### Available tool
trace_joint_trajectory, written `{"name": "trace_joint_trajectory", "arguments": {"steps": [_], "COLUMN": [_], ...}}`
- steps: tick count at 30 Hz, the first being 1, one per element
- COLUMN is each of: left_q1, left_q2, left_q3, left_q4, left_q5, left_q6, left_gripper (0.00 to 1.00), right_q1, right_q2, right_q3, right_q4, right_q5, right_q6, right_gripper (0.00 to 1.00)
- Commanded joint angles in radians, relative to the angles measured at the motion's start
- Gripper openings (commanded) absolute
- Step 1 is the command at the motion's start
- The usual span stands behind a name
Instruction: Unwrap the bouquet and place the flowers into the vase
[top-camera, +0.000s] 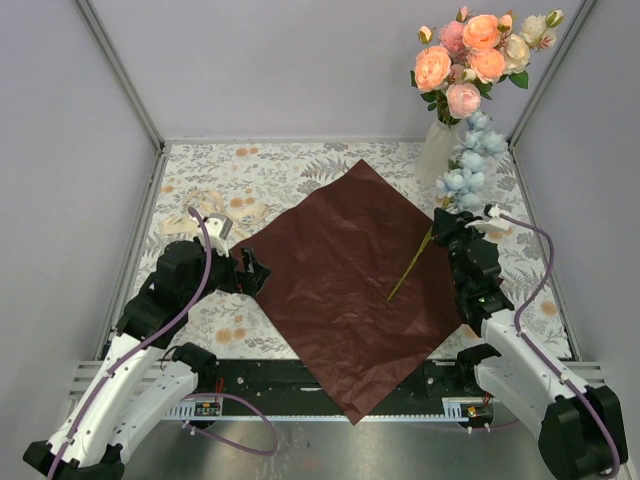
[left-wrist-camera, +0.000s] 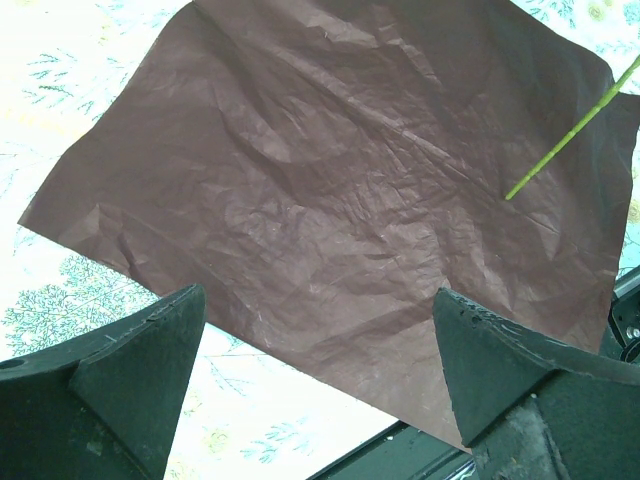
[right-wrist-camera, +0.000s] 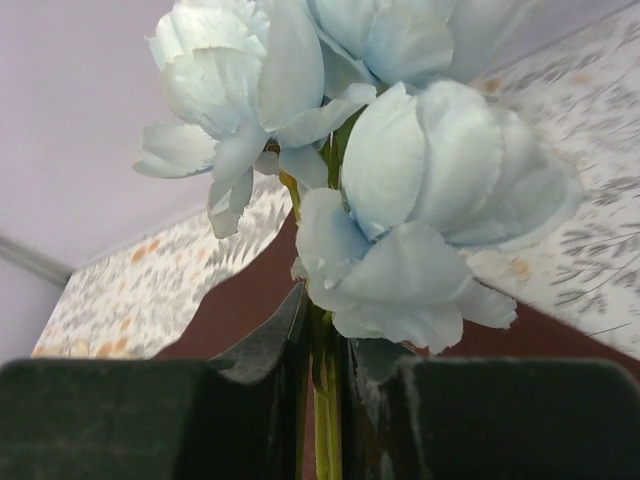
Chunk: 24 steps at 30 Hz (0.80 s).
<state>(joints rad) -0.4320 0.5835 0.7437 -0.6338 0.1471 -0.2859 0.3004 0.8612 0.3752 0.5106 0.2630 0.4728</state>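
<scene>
The bouquet's dark red wrapping paper (top-camera: 350, 280) lies spread flat in the middle of the table, also filling the left wrist view (left-wrist-camera: 350, 170). The cream vase (top-camera: 437, 150) stands at the back right and holds pink, peach and cream flowers (top-camera: 470, 50). My right gripper (top-camera: 447, 226) is shut on the stem of a pale blue flower spray (top-camera: 470, 165), just in front of the vase. Its green stem (top-camera: 410, 265) hangs slanting over the paper. In the right wrist view the blue blooms (right-wrist-camera: 400, 170) rise right above the gripper (right-wrist-camera: 325, 350). My left gripper (top-camera: 257, 272) stands open at the paper's left edge, with nothing between its fingers (left-wrist-camera: 130, 380).
The paper's near corner overhangs the black rail (top-camera: 280, 380) at the table's front edge. Grey walls and metal frame posts (top-camera: 120, 70) close in the patterned tablecloth (top-camera: 250, 170) on three sides. The stem's tip (left-wrist-camera: 565, 145) shows in the left wrist view.
</scene>
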Motion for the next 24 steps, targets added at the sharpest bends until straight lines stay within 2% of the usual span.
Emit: {"name": "trace_joint_trajectory", "arguments": {"steps": [1,3,7,11,15,24], "left_q1": [-0.004,-0.004,-0.004,-0.004,-0.004,-0.004], "left_q2": [-0.002,-0.002,-0.004,-0.004,-0.013,-0.002], "left_q3": [0.003,0.002,0.002,0.003,0.003,0.002], "left_q4": [0.052,0.052,0.052,0.052,0.052,0.052], "left_q5": [0.005,0.005,0.009,0.014,0.012,0.017], "left_q6": [-0.006,-0.006,-0.007,-0.006,-0.006,-0.002], "left_gripper": [0.99,0.99,0.99,0.99,0.99,0.99], "right_q1": [0.003,0.003,0.002,0.000,-0.024,-0.179], "right_q2": [-0.106,-0.143,-0.156,-0.084,0.007,0.235], "right_q3": [0.048,0.059,0.073,0.166,0.209,0.381], "right_q4": [-0.072,-0.077,0.067,0.208,0.420,0.660], "right_q5": [0.261,0.324,0.367,0.338,0.274,0.125], "right_q6": [-0.043,-0.062,-0.205,-0.396,-0.500,-0.479], "right_gripper": [0.00,0.00,0.00,0.00,0.00,0.00]}}
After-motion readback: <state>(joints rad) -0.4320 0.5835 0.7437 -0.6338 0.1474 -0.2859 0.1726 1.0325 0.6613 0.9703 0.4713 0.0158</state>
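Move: From the right hand, already holding the blue flowers by the stem just below the heads, the white vase stands about 26 cm ahead and 2 cm to the right, its middle some 8 cm below. The pink and peach bunch in the vase is roughly 26 cm ahead, 4 cm right and 20 cm above. The wrapping paper's middle lies 17 cm left, 2 cm back, 20 cm below. The vase is about 40 cm ahead and 41 cm right of the idle left hand, its middle 7 cm below. Upward and to the right, the right hand carries the blue flowers some 18 cm higher and 9 cm across, easing back a little first and then forward again as the climb quickens. The wrist turns clockwise and tips the fingers up, each by about 25 degrees, and rolls slightly, swinging the stem's lower end up off the paper's side towards the vase while the fingers keep their pinch. ##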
